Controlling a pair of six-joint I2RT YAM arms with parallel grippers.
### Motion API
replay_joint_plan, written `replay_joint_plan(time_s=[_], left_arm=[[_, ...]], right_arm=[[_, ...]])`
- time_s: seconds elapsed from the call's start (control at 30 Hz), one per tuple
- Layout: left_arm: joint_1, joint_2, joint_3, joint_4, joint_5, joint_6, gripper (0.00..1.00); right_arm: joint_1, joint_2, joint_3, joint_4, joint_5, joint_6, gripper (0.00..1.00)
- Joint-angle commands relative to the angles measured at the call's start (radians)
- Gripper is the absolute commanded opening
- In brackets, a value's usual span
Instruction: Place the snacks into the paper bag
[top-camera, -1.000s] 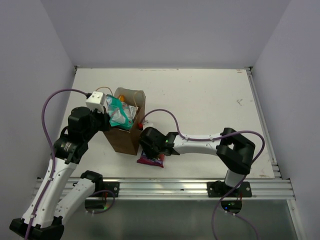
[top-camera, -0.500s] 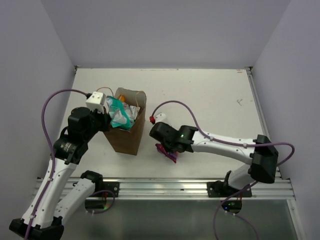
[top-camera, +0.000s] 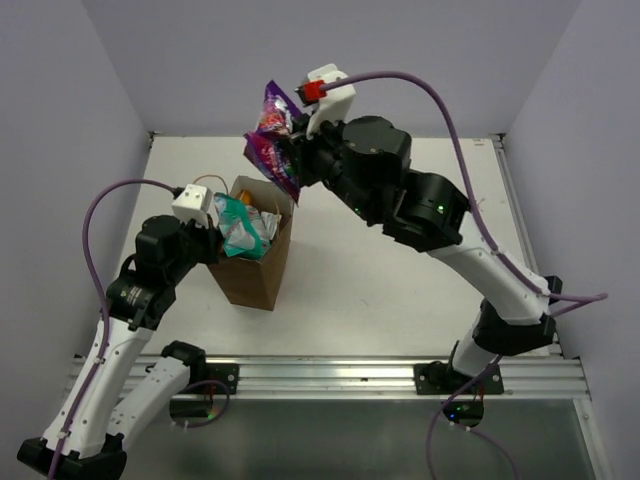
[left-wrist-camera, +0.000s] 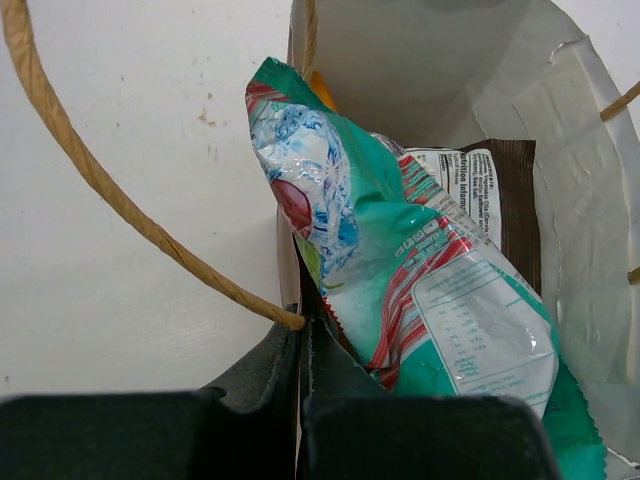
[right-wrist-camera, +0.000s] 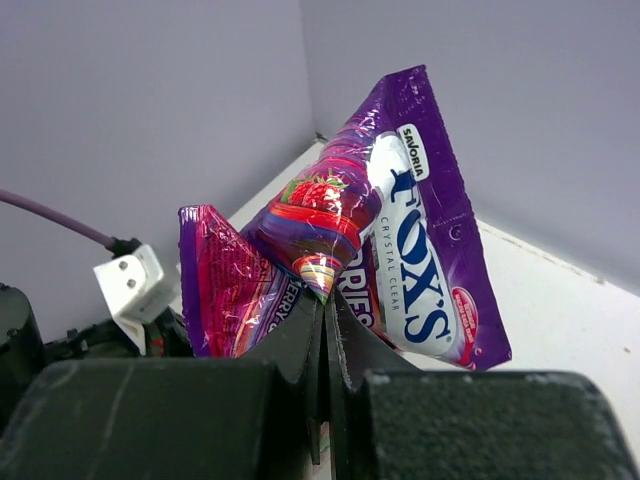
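The brown paper bag stands upright on the table. My left gripper is shut on its left rim beside a twisted handle; the pinch shows in the left wrist view. Inside the bag lie the teal-white packet, the dark brown chip bag and a sliver of the orange bag. My right gripper is shut on the purple Fox's candy bag and holds it in the air above the bag's far rim. In the right wrist view the packet hangs crumpled from the shut fingertips.
The white table is walled by purple-grey panels at the back and sides. A metal rail runs along the near edge. The left arm's purple cable loops beside the bag.
My right arm has lifted the purple candy bag from the table beside the paper bag's foot up to above its mouth. The left arm and the paper bag have not moved.
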Motion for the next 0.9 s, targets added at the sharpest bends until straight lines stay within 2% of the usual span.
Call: replay_joint_plan(time_s=[0.0,0.13,0.27,0.33,0.57,0.67,0.87], left_arm=[[-0.008,-0.011,0.026,-0.031,0.027,0.010,0.00],[-0.008,-0.017,0.027,-0.032,-0.008,0.007,0.00],[-0.008,-0.021,0.030,-0.038,-0.016,0.004,0.00],[-0.008,-0.023,0.030,-0.041,-0.022,0.001,0.00],[-0.008,-0.023,0.030,-0.041,-0.030,-0.002,0.00],[-0.008,-0.018,0.029,-0.040,-0.028,-0.001,0.00],[-0.008,-0.015,0.024,-0.029,-0.021,0.002,0.00]], right_arm=[[-0.012,0.131,0.009,0.121,-0.190,-0.048,0.00],[-0.013,0.209,0.020,0.217,-0.314,-0.005,0.00],[-0.015,0.299,0.110,0.190,-0.342,0.032,0.00],[-0.015,0.294,0.089,0.188,-0.351,0.048,0.00],[-0.015,0.175,-0.185,0.164,-0.334,0.136,0.00],[-0.013,0.157,-0.236,0.064,-0.331,0.185,0.00],[-0.012,0.132,-0.363,0.030,-0.362,0.221,0.00]])
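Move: The bag's open mouth lies below the raised right gripper and the purple packet in its grip, roughly 26 cm down, 11 cm to the left and about 1 cm farther out. At that same height, the teal packet sits in the mouth some 3 cm left of its centre and 1 cm nearer the base, and the orange packet's top shows about 5 cm beyond the centre. From the left gripper, the mouth's centre is about level, 9 cm to the right and 3 cm ahead. Bring the right gripper, still pinching the purple packet, quickly down to the bag's mouth, about 19 cm in all: swing it some 15 cm left while it sinks, then ease back right by 4 or 5 cm as it keeps sinking. Tip the fingers down about 20 degrees and turn them counter-clockwise some 15. Keep the left fingers shut on the bag's left rim. ##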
